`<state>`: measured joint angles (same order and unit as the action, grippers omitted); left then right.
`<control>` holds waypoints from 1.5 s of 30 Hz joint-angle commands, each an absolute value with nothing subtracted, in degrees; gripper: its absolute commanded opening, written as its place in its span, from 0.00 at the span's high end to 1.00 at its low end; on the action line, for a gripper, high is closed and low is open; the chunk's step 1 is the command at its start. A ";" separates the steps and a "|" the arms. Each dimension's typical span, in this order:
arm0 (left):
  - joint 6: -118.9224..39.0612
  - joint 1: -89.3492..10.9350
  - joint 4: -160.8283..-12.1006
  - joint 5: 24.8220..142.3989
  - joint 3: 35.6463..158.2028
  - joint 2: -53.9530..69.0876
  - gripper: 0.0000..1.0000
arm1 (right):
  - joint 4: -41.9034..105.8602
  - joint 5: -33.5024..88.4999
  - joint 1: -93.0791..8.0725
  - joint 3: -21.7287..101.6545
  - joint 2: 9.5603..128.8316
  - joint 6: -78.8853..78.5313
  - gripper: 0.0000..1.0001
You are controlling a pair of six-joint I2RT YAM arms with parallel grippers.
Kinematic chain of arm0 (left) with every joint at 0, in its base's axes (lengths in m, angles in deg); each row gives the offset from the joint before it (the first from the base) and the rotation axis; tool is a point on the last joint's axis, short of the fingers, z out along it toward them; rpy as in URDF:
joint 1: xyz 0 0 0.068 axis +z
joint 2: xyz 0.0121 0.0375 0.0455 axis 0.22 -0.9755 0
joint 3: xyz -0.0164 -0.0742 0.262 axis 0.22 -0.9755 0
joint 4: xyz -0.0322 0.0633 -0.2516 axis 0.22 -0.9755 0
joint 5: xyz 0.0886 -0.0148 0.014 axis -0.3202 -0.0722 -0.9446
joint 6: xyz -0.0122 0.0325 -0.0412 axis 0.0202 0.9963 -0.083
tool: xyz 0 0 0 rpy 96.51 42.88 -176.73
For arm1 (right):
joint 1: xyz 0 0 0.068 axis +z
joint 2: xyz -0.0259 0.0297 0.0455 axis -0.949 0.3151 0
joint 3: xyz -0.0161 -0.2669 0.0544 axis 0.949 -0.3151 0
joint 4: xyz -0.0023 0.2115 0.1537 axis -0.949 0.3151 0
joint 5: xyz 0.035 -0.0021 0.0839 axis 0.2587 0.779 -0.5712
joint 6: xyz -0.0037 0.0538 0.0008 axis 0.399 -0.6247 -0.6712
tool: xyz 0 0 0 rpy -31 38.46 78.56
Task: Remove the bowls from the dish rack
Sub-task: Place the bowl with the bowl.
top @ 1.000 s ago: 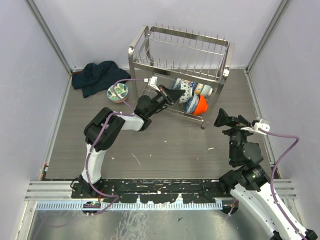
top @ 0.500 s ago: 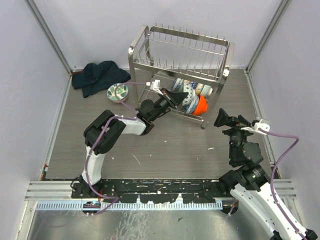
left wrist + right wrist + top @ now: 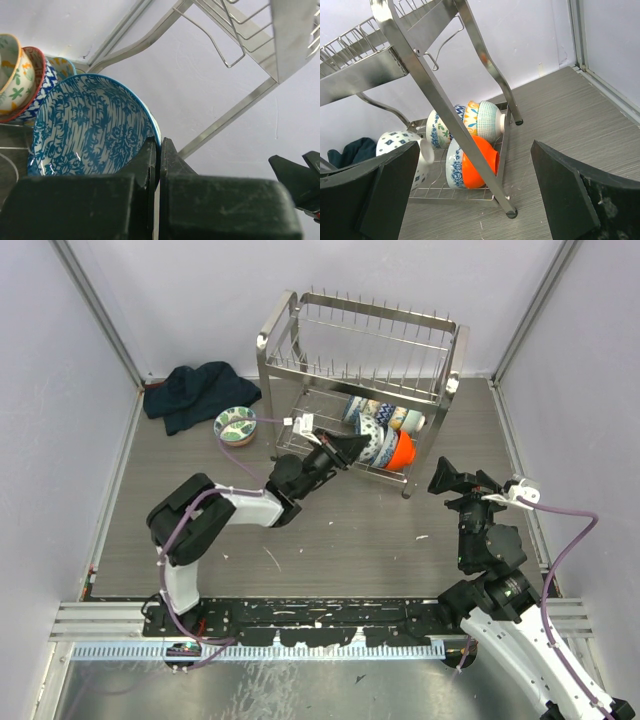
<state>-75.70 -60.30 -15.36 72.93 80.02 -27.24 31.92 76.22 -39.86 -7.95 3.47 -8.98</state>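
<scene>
My left gripper is shut on the rim of a blue-and-white patterned bowl, at the front of the dish rack's lower tier. From above, that left gripper pinches the bowl next to an orange bowl and more patterned bowls. My right gripper hangs open to the right of the rack with nothing between its fingers; the right gripper looks at the orange bowl behind the rack's leg.
A green-patterned bowl sits on the table left of the rack, beside a dark cloth. A white bowl with blue diamonds shows left of the others. Walls close in on both sides.
The left gripper has drawn back toward the near side with the bowl's rim in it, and its elbow has swung left. The right arm has not moved.
</scene>
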 commanded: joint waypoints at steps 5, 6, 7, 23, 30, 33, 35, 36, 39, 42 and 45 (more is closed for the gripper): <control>-68.55 -64.65 -14.23 60.70 70.26 -12.25 1.00 | 29.94 76.63 -39.64 -7.10 3.23 -9.23 0.00; -67.61 -65.23 -17.75 58.75 68.98 -8.77 1.00 | 29.90 76.56 -39.68 -7.11 3.29 -9.19 0.00; -66.43 -65.79 -22.40 56.63 68.13 -6.96 1.00 | 29.89 76.52 -39.69 -7.07 3.32 -9.27 0.00; -49.73 -68.98 -84.63 24.85 69.36 28.25 1.00 | 29.66 75.18 -39.64 -7.05 4.05 -9.88 0.00; -47.05 -58.05 -94.71 29.16 72.97 30.93 1.00 | 29.19 74.91 -39.64 -7.31 4.42 -9.98 0.00; -49.35 -50.18 -95.22 37.08 73.95 28.97 1.00 | 29.15 74.93 -39.64 -7.26 4.56 -9.97 0.00; -50.21 -46.21 -94.65 40.88 75.10 26.60 1.00 | 29.15 74.95 -39.68 -7.25 4.51 -9.98 0.00; -50.09 -44.72 -93.96 41.63 75.87 25.13 1.00 | 29.10 74.93 -39.64 -7.22 4.47 -9.97 0.00; -50.08 -40.76 -93.40 46.00 79.82 19.17 1.00 | 28.92 74.83 -39.64 -7.26 4.45 -9.89 0.00; -49.91 -37.82 -94.25 50.06 85.01 13.06 1.00 | 28.97 75.10 -39.64 -7.19 4.39 -9.80 0.00; -49.10 -35.72 -94.53 51.64 89.76 7.25 1.00 | 29.34 75.13 -39.65 -6.95 3.91 -9.73 0.00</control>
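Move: The left hand already pinches the dotted bowl by its rim at the rack. The leaf-patterned bowl, on which it is to go, stands about 36 cm to the left, 13 cm ahead and 20 cm below. Beyond that bowl lies the dark towel, some 9 cm farther out and 10 cm farther left; the rack's near left foot is about 26 cm left and 6 cm ahead of the hand. From the idle right hand the leaf-patterned bowl lies some 59 cm left and 27 cm ahead. Keeping its shut pinch on the dotted bowl's rim, the left hand first backs about 7 cm away from the rack while rising, then sweeps some 32 cm left towards the leaf-patterned bowl, sinking to its starting height. As it goes, the wrist swings counter-clockwise and rolls, bringing the fingers from forward-right and slightly up to nearly straight forward and a little down, and the hand ends by reaching some 10 cm forward again. ##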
